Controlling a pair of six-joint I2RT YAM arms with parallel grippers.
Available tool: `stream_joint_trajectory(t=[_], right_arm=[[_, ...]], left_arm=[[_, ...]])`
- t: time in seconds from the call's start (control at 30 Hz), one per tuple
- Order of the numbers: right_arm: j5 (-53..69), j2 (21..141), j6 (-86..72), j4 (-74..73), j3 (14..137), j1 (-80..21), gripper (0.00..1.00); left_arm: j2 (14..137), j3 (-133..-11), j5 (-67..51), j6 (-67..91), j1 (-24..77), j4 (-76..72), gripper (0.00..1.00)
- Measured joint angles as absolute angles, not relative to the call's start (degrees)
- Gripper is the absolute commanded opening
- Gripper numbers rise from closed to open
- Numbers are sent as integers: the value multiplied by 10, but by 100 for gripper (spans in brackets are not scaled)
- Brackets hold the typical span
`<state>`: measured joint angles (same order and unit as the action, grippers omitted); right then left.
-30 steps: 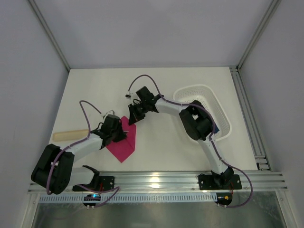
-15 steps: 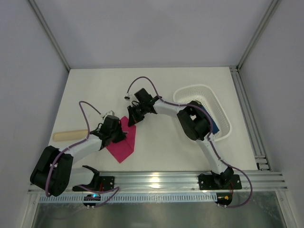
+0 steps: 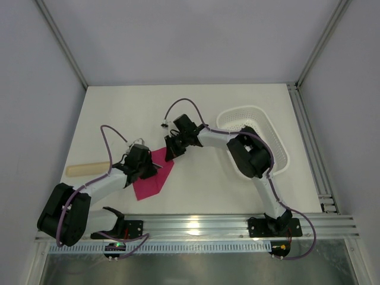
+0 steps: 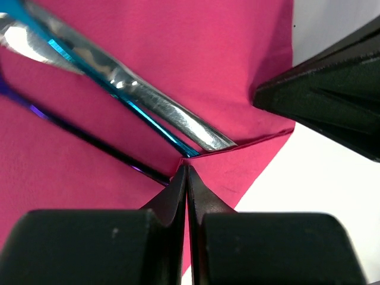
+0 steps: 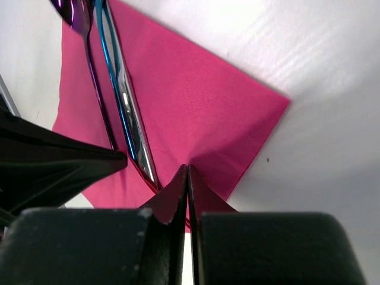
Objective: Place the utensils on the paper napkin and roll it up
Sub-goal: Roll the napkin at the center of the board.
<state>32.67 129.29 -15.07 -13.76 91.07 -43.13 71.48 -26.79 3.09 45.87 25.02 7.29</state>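
The magenta paper napkin [image 3: 148, 185] lies on the table between the two arms. The utensils rest on it: a glossy blue one, a silver one and a thin dark purple handle [image 4: 89, 139] ending in a spoon head [image 5: 74, 15]. My left gripper [image 3: 157, 171] [image 4: 186, 165] is shut, pinching a raised fold at the napkin's edge. Just beyond it, my right gripper [image 3: 168, 155] [image 5: 187, 168] is shut on the napkin a little way in from its edge, where the paper creases up. Each wrist view shows the other gripper's black finger close by.
A pale beige flat stick [image 3: 86, 169] lies left of the left arm. A white perforated basket [image 3: 274, 138] stands at the right, partly behind the right arm. The metal frame rail runs along the near edge.
The right gripper has moved a little to the right, away from the left one. The napkin has been drawn wider between them, and its lower tip has shifted left.
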Motion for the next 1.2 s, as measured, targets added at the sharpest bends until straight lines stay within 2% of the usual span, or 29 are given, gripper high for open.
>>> stream_joint_trajectory(t=[0.4, 0.7, 0.87, 0.9, 0.93, 1.07, 1.2], right_arm=[[310, 1210, -180, -103, 780, -433, 4], [281, 1193, -186, -116, 769, -439, 7], [249, 1178, -189, -141, 773, -436, 23], [242, 1173, -190, -148, 773, -433, 27], [236, 1167, -192, -153, 773, -429, 37], [217, 1147, -209, -161, 772, -396, 54], [217, 1131, -226, -159, 761, -364, 61]], left_arm=[[747, -296, 17, 429, 250, 81, 0], [762, -308, 12, 418, 250, 80, 0], [762, -309, 12, 415, 250, 80, 0], [762, -309, 12, 415, 250, 80, 0], [762, -309, 12, 415, 250, 80, 0], [762, -309, 11, 415, 250, 80, 0], [762, -309, 10, 415, 250, 79, 0]])
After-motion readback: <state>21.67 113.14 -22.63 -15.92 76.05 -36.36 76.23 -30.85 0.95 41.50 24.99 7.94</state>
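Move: Ahead of the shut right fingertips, about 6 cm out and 2 cm to their left, is the napkin's free far corner. The napkin's middle lies some 4 cm back and 9 cm to the left, and the knife's handle end about 3 cm back and 2 cm to the left. From the left fingertips, that same corner is roughly 11 cm ahead and 2 cm to the right; all of it lies at fingertip height or barely below. Dragging the napkin with its shut tips, the right hand keeps low and sweeps about 5 cm back and to the right, part-way round the left fingertips, which stay shut and pressed by the utensils' handle ends. It then lifts about 3 cm off the cloth, opens, and swings some 8 cm right and forward, turning clockwise, to just off the napkin's corner. ##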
